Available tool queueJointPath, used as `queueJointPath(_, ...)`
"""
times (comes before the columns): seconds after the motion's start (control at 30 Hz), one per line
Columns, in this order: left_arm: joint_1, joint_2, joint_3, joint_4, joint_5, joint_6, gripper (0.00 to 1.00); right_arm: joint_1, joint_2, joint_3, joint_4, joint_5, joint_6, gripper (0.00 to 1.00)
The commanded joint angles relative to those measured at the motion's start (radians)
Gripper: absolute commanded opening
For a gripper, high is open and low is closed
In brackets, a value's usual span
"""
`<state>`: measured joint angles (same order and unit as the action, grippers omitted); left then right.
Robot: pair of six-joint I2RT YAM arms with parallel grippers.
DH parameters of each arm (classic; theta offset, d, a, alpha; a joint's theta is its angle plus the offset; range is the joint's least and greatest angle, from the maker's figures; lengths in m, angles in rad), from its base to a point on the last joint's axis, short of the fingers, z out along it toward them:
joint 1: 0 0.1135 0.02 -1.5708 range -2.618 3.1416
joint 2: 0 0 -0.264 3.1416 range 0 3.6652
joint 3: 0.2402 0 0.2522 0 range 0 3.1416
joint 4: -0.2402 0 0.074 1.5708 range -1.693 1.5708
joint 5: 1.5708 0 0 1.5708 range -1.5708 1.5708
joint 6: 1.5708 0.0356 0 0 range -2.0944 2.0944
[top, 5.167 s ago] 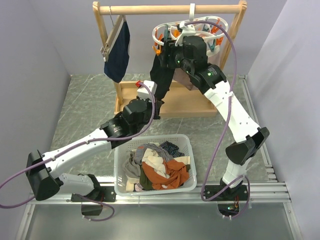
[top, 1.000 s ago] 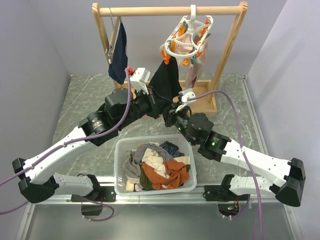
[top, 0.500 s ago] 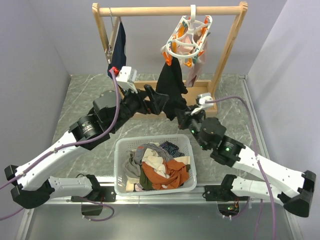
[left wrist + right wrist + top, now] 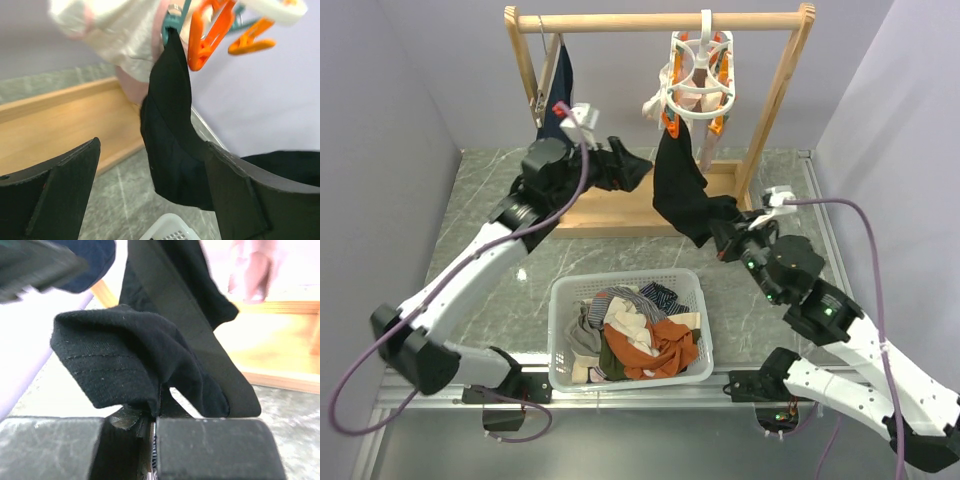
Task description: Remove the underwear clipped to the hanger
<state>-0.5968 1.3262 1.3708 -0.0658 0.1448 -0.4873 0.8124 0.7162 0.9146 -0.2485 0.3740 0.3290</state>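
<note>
The white ring hanger (image 4: 701,72) hangs by its hook from the wooden rail, with orange and teal pegs around it. The black underwear (image 4: 682,188) is clipped at its top corner by a teal peg (image 4: 173,22) and stretches down to the right. My right gripper (image 4: 725,236) is shut on its lower end, which shows bunched in the right wrist view (image 4: 125,357). My left gripper (image 4: 632,166) is open and empty, just left of the black underwear (image 4: 170,135). Whitish and pink underwear (image 4: 125,35) hang behind it, also seen from above (image 4: 710,140).
A wooden rack (image 4: 655,20) with a tray base (image 4: 610,210) stands at the back. A navy garment (image 4: 560,110) hangs on a wooden clip hanger at its left. A white basket (image 4: 560,345) of mixed clothes sits in front, its rim also in the left wrist view (image 4: 170,227).
My left gripper has risen and moved back towards the hanger. My right gripper has pulled the black underwear's lower end to the right. The hanger has swung nearer to upright.
</note>
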Motion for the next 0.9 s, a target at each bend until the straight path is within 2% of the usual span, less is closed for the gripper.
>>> queueJointPath(0.0, 0.002, 0.071, 0.082, 0.110, 0.171, -0.007, 0.89, -0.045, -0.055, 0.104, -0.112, -0.034, 0.030, 0.00)
queueJointPath(0.23, 0.003, 0.185, 0.213, 0.149, 0.138, 0.053, 0.88, -0.067, -0.070, 0.174, -0.204, -0.018, 0.035, 0.00)
queueJointPath(0.47, 0.005, 0.333, 0.387, 0.087, 0.049, 0.110, 0.87, -0.068, -0.095, 0.217, -0.268, 0.025, 0.030, 0.00)
queueJointPath(0.57, 0.005, 0.384, 0.441, 0.070, 0.045, 0.137, 0.82, -0.068, -0.107, 0.237, -0.291, 0.045, 0.025, 0.00)
queueJointPath(0.77, 0.005, 0.435, 0.499, 0.021, 0.033, 0.199, 0.58, -0.071, -0.135, 0.257, -0.322, 0.097, 0.030, 0.00)
queueJointPath(0.8, 0.005, 0.439, 0.504, 0.023, 0.036, 0.205, 0.45, -0.070, -0.138, 0.257, -0.324, 0.101, 0.030, 0.00)
queueJointPath(0.87, 0.005, 0.436, 0.513, 0.018, 0.026, 0.204, 0.28, -0.071, -0.142, 0.257, -0.333, 0.115, 0.035, 0.00)
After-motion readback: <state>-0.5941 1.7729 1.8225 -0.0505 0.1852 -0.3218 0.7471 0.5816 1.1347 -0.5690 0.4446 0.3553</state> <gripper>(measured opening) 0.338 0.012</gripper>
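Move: Ahead of the open left hand, the pale pink-and-white underwear hangs about 14 cm forward, 10 cm to its right and 4 cm higher. The hanger is some 14 cm forward, 12 cm right and 12 cm up; the black underwear is about 2 cm ahead, 10 cm right and a little lower. From the right hand, already gripping the black one's loose end, its clip sits roughly 18 cm forward, 5 cm left and 8 cm up. Reaching for the pink-piped edge of the pale underwear, the left hand dips slightly, then arcs up and back down while travelling about 10 cm forward and 6 cm right, its fingers closing to about a third open around that edge. Meanwhile the right hand keeps its pinch on the black underwear and pulls it right about 8 cm, up and somewhat back, away from the hanger. ##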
